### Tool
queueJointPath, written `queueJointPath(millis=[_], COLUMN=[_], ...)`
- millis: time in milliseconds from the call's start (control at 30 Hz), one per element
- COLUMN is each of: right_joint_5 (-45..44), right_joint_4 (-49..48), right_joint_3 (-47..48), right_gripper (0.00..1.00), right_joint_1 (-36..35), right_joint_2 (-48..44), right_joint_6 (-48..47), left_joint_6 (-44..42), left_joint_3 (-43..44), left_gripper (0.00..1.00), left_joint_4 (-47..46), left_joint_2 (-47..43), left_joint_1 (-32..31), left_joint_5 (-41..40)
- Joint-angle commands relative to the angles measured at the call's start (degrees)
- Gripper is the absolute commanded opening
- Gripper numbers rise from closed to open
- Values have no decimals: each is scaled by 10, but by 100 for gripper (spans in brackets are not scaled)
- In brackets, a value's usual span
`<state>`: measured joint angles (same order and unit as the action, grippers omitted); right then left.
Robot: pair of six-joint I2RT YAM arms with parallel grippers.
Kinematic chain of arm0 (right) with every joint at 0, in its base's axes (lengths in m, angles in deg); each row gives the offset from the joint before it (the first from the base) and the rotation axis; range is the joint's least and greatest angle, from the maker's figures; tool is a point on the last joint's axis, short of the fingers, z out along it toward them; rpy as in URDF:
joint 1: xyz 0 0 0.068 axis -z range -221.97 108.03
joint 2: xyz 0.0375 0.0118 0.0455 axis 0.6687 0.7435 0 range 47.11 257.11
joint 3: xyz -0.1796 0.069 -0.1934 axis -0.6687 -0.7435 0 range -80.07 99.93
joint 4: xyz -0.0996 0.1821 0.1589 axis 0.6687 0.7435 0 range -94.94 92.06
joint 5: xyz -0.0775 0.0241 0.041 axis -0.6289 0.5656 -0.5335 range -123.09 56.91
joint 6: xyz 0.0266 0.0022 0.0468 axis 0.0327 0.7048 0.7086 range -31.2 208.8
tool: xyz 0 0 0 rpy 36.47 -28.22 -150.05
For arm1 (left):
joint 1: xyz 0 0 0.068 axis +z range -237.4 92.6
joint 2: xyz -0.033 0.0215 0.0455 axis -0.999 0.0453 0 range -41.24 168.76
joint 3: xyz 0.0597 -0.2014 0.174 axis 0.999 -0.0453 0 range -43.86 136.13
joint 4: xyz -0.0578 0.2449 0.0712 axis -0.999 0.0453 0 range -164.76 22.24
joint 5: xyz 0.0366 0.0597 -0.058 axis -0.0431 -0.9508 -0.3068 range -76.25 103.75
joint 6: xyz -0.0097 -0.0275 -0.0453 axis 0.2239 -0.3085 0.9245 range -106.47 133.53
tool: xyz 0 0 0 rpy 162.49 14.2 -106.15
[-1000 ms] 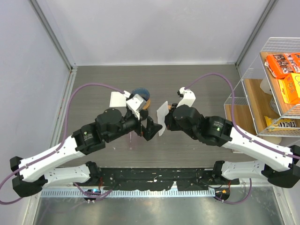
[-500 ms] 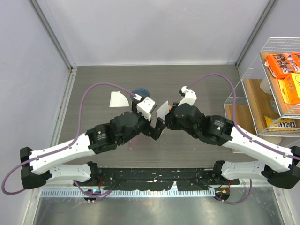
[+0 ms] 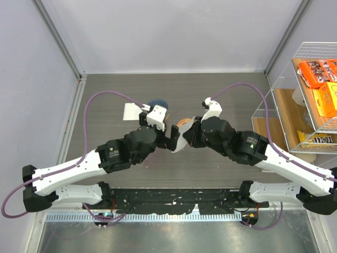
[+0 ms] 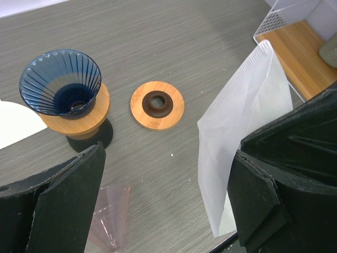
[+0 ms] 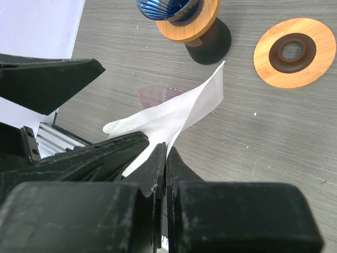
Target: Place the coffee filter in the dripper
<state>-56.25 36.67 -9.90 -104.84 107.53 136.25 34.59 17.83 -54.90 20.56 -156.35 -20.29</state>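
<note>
My right gripper (image 5: 166,158) is shut on the lower edge of a white coffee filter (image 5: 174,113) and holds it above the table. In the top view the filter (image 3: 181,141) sits between the two grippers. My left gripper (image 4: 168,200) is open, and the filter (image 4: 242,121) hangs outside its fingers, just past the right one. The dark blue ribbed dripper (image 4: 60,83) stands upright and empty on a wooden base, beyond the left gripper; it also shows in the top view (image 3: 157,104) and the right wrist view (image 5: 166,8).
A second white filter (image 3: 131,112) lies flat left of the dripper. An orange ring (image 4: 157,105) lies right of the dripper. A pale pink cone (image 4: 108,219) lies on its side under the left gripper. A wire rack (image 3: 310,79) with snack boxes stands at the right.
My left gripper has turned and moved back a little, and the filter lies outside its open fingers. My right gripper has tilted the filter a little.
</note>
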Motion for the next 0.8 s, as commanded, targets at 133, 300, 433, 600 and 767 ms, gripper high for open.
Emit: queueJointPath(millis=[133,300,433,600,767], right_joint_5=[29,15,1,0,-3], right_joint_4=[-71,-72,-70,-65,-57], right_joint_3=[-13,-14,-20,-21,-25], right_gripper=[6,6,6,6,6], right_joint_1=[1,1,1,3,6], right_joint_2=[-9,-16,-24,-26,-29], right_joint_6=[-67,-77,-74,-74,-69], left_joint_6=[21,11,5,2,10], left_joint_3=[26,53,63,69,75], left_gripper=[100,99,79,56,26], left_joint_4=[-16,-3,1,-9,-2], left_joint_2=[-1,31,45,50,56], left_joint_1=[-1,-2,-3,-2,-2], left_joint_5=[-10,36,50,62,29])
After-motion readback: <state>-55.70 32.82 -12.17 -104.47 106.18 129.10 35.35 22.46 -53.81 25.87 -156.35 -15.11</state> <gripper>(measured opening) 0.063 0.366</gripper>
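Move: The free side of the coffee filter hangs about 5 cm to the right of the left hand point, some 1 cm ahead and at its own height. From the left hand, the blue dripper is about 20 cm ahead, 5 cm left and 9 cm lower; the spare coaster is 17 cm ahead, 9 cm right, 22 cm down. The pink cone lies 4 cm ahead, 8 cm left, 22 cm down. The filter's middle is about 2 cm left and 1 cm ahead of the right hand. Rightwards by about 3 cm, after a slight lift and settling back, the left hand slides its spread fingers farther over the filter's free side, turning some 5 degrees clockwise. As it goes, it closes them from wide open to roughly a third, one finger on either side of the paper. The right hand keeps its pinch almost in place, its fingers tipping up about 5 degrees. ##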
